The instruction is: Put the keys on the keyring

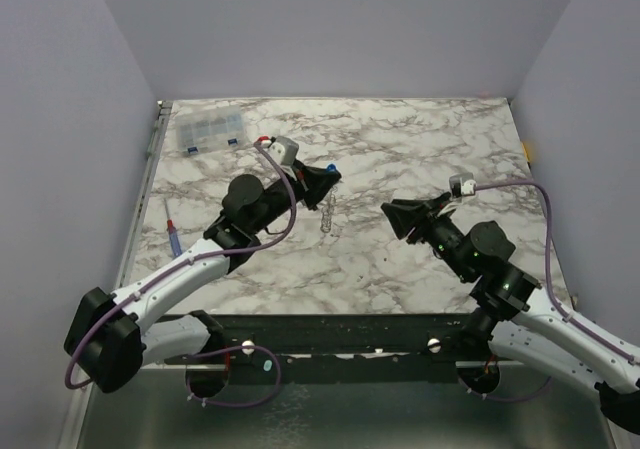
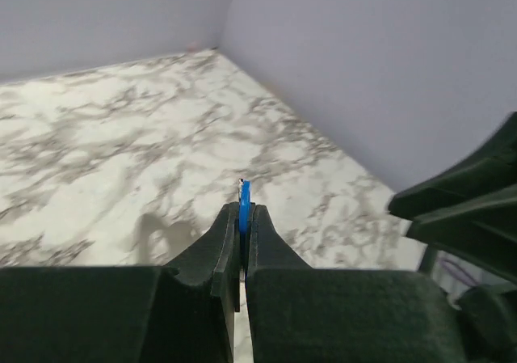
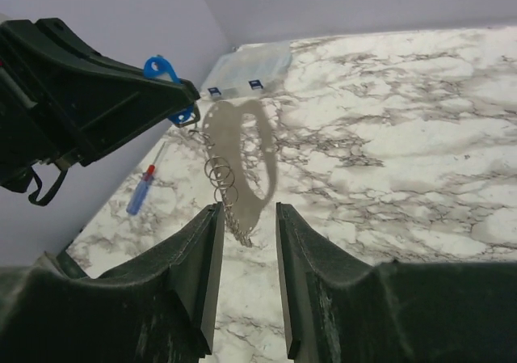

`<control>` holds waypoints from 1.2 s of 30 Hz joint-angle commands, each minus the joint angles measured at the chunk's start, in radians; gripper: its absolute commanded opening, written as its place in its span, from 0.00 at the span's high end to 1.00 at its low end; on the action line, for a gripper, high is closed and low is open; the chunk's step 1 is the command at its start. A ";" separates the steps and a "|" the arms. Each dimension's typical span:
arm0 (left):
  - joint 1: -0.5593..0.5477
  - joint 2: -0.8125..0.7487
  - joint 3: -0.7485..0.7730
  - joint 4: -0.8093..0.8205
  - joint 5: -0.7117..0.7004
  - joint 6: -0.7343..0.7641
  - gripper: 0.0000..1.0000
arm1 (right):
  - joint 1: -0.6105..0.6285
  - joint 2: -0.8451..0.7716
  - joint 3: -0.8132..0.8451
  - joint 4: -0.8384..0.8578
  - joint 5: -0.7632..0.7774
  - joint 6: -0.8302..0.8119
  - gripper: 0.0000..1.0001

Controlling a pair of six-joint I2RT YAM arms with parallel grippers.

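My left gripper (image 1: 328,181) is raised over the middle of the table, shut on the blue tag (image 2: 244,201) of the keyring. The tag pokes out between its closed fingers. In the right wrist view the thin silver rings of the keyring (image 3: 220,175) dangle below that gripper, and a pale toothed key (image 3: 240,224) hangs at their lower end. From above, the rings and key show as a small glint (image 1: 327,217). My right gripper (image 3: 248,213) stands open just right of the hanging key, with nothing between its fingers (image 1: 392,215).
A blue-handled, red-tipped screwdriver (image 1: 173,239) lies near the table's left edge. A clear compartment box (image 1: 208,129) sits at the back left corner. Grey walls close in the marble table (image 1: 420,149) on three sides.
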 commanded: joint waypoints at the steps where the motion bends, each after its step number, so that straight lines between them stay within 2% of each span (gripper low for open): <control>1: 0.005 0.062 0.031 -0.106 -0.226 0.157 1.00 | -0.004 -0.014 0.008 -0.069 0.076 0.014 0.59; 4: 0.005 0.127 0.041 -0.095 -0.301 0.147 1.00 | -0.003 -0.011 0.010 -0.083 0.124 0.023 0.58; 9: 0.006 0.248 0.115 -0.093 -0.250 0.088 1.00 | -0.003 -0.001 0.056 -0.207 0.265 0.078 0.58; 11: 0.006 0.268 0.123 -0.101 -0.272 0.080 1.00 | -0.003 -0.003 0.071 -0.257 0.300 0.100 0.58; 21: 0.006 0.322 0.125 -0.203 -0.637 0.135 1.00 | -0.003 -0.038 0.056 -0.276 0.350 0.104 0.58; 25: 0.004 0.394 0.140 -0.192 -0.646 0.167 1.00 | -0.003 -0.026 0.059 -0.273 0.347 0.100 0.58; 28: -0.039 0.464 0.174 -0.183 -0.692 0.175 1.00 | -0.003 -0.021 0.062 -0.271 0.344 0.103 0.59; 33: -0.133 0.605 0.294 -0.182 -0.720 0.186 1.00 | -0.004 -0.025 0.073 -0.301 0.371 0.115 0.59; 36: -0.154 0.710 0.369 -0.182 -0.698 0.164 1.00 | -0.003 -0.030 0.077 -0.314 0.382 0.120 0.59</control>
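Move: The left gripper holds the keyring bundle by its blue piece, the chain and grey loop hanging below. It is bound for open table about 12 cm ahead, 1 cm right and some 30 cm below. The empty right gripper is about 12 cm right and 7 cm back; the screwdriver lies roughly 43 cm left and 4 cm ahead. From the right gripper the spot is about 17 cm ahead, 11 cm left and 28 cm below. Bring the left gripper down about 17 cm and forward 12 cm towards the open table, keeping it shut on the blue piece; let it bow left, then swing back right late on. Turn its fingers from rightward to mostly forward and slightly down, rolling its left side up. Meanwhile draw the open right gripper some 6 cm right and a little down, turning clockwise. ##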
